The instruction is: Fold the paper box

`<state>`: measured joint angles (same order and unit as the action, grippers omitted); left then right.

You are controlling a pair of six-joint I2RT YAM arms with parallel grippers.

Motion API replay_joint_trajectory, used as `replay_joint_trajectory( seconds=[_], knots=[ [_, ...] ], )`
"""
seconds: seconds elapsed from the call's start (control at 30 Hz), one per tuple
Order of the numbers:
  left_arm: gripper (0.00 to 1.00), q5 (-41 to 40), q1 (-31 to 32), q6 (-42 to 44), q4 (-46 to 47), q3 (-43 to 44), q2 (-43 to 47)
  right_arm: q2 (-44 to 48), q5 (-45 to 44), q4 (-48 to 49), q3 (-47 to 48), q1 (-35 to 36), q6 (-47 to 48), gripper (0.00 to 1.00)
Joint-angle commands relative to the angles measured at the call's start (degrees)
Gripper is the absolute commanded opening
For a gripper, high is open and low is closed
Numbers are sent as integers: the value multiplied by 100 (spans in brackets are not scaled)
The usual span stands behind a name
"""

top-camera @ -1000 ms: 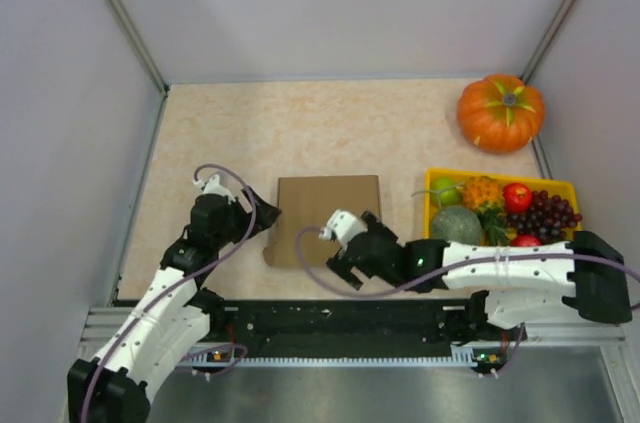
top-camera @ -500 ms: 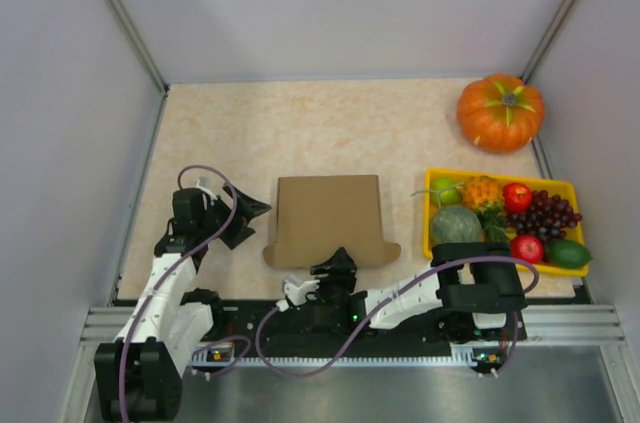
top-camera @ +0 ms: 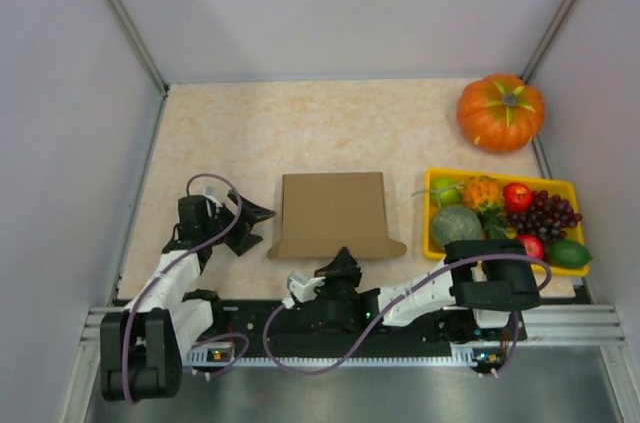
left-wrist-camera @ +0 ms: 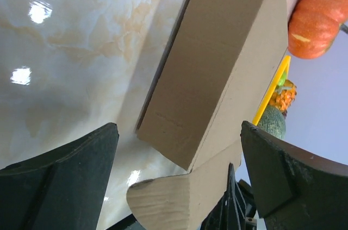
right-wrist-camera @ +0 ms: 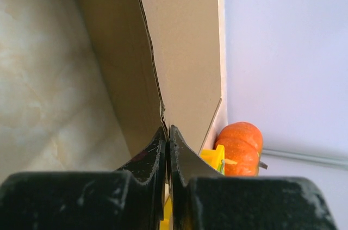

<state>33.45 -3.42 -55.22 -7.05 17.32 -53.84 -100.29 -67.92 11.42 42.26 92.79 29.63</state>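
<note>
The paper box [top-camera: 333,213] is a plain brown cardboard box lying near the middle front of the table, with a rounded flap sticking out at each near corner. My right gripper [top-camera: 347,255] sits at its near edge. In the right wrist view the right gripper [right-wrist-camera: 167,128] is shut, and the folded edge of the paper box [right-wrist-camera: 185,39] runs straight in between the tips. My left gripper [top-camera: 255,225] stands wide open just left of the box. In the left wrist view the left gripper [left-wrist-camera: 178,132] frames the paper box [left-wrist-camera: 217,50] without touching it.
A yellow tray [top-camera: 430,213] of toy fruit stands right of the box, with an orange pumpkin [top-camera: 500,113] behind it at the back right. Grey walls enclose the table on three sides. The arm bases and a black rail line the near edge.
My right gripper has stayed at the box's near edge and gone from open to shut there. The left arm moved down and opened a little wider. The box shifted slightly right.
</note>
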Motion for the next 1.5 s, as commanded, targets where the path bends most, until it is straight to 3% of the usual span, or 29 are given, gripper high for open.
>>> replay_joint_trajectory(
  seconds=[0.0,0.27,0.4,0.53,0.8,1.0,1.13,1.27,1.33,1.47],
  knots=[
    [98,767,-36,-50,1266,-282,-477,554,174,361,-218,-95,16,0],
    [98,1497,-10,-550,3697,-835,-1364,1441,252,484,-411,-183,280,0],
    [98,1735,25,-1288,5445,-1213,-1594,1600,332,484,-429,-218,342,0],
    [98,1639,17,-2009,6618,-1547,-1490,1644,367,440,-429,-227,263,0],
    [98,1322,17,-2328,6709,-1812,-760,1767,446,335,-456,-244,149,0],
    [98,1664,113,-1327,4837,-1091,-522,2004,552,369,-473,-253,96,0],
    [98,1366,122,-613,3475,-880,-215,2119,517,378,-508,-288,122,0],
    [98,1646,324,-1156,4736,-950,-494,2207,578,370,-508,-288,131,0],
    [98,1717,736,-1473,5545,-880,-810,2198,640,396,-500,-279,149,0],
    [98,1612,1168,-1816,6223,-783,-1250,2207,605,352,-473,-271,157,0]
  ],
)
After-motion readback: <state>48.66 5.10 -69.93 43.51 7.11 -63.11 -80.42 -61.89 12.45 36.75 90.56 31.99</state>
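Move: The right hand still pinches the lid flap by its near edge, the flap's middle within a centimetre or two of it; the paper box's middle lies some 11 cm ahead of that hand, 2 cm left and 3 cm lower. The open left hand has the box's near-left corner about 4 cm to its right, 3 cm back and 2 cm below. From the left hand the flap is some 18 cm right and 5 cm back, the box's middle 17 cm right and 4 cm ahead. Up by about 6 cm goes the right hand, keeping its pinch on the lid flap, with a slight drift right and a small roll. The left hand, fingers wide open, dips down and right, rises steeply while tipping and rolling some 30 degrees, sinks a little, then moves right until the near end of the box's left wall stands between its fingers, about 7 cm right of its start; whether they touch it can't be made out. ##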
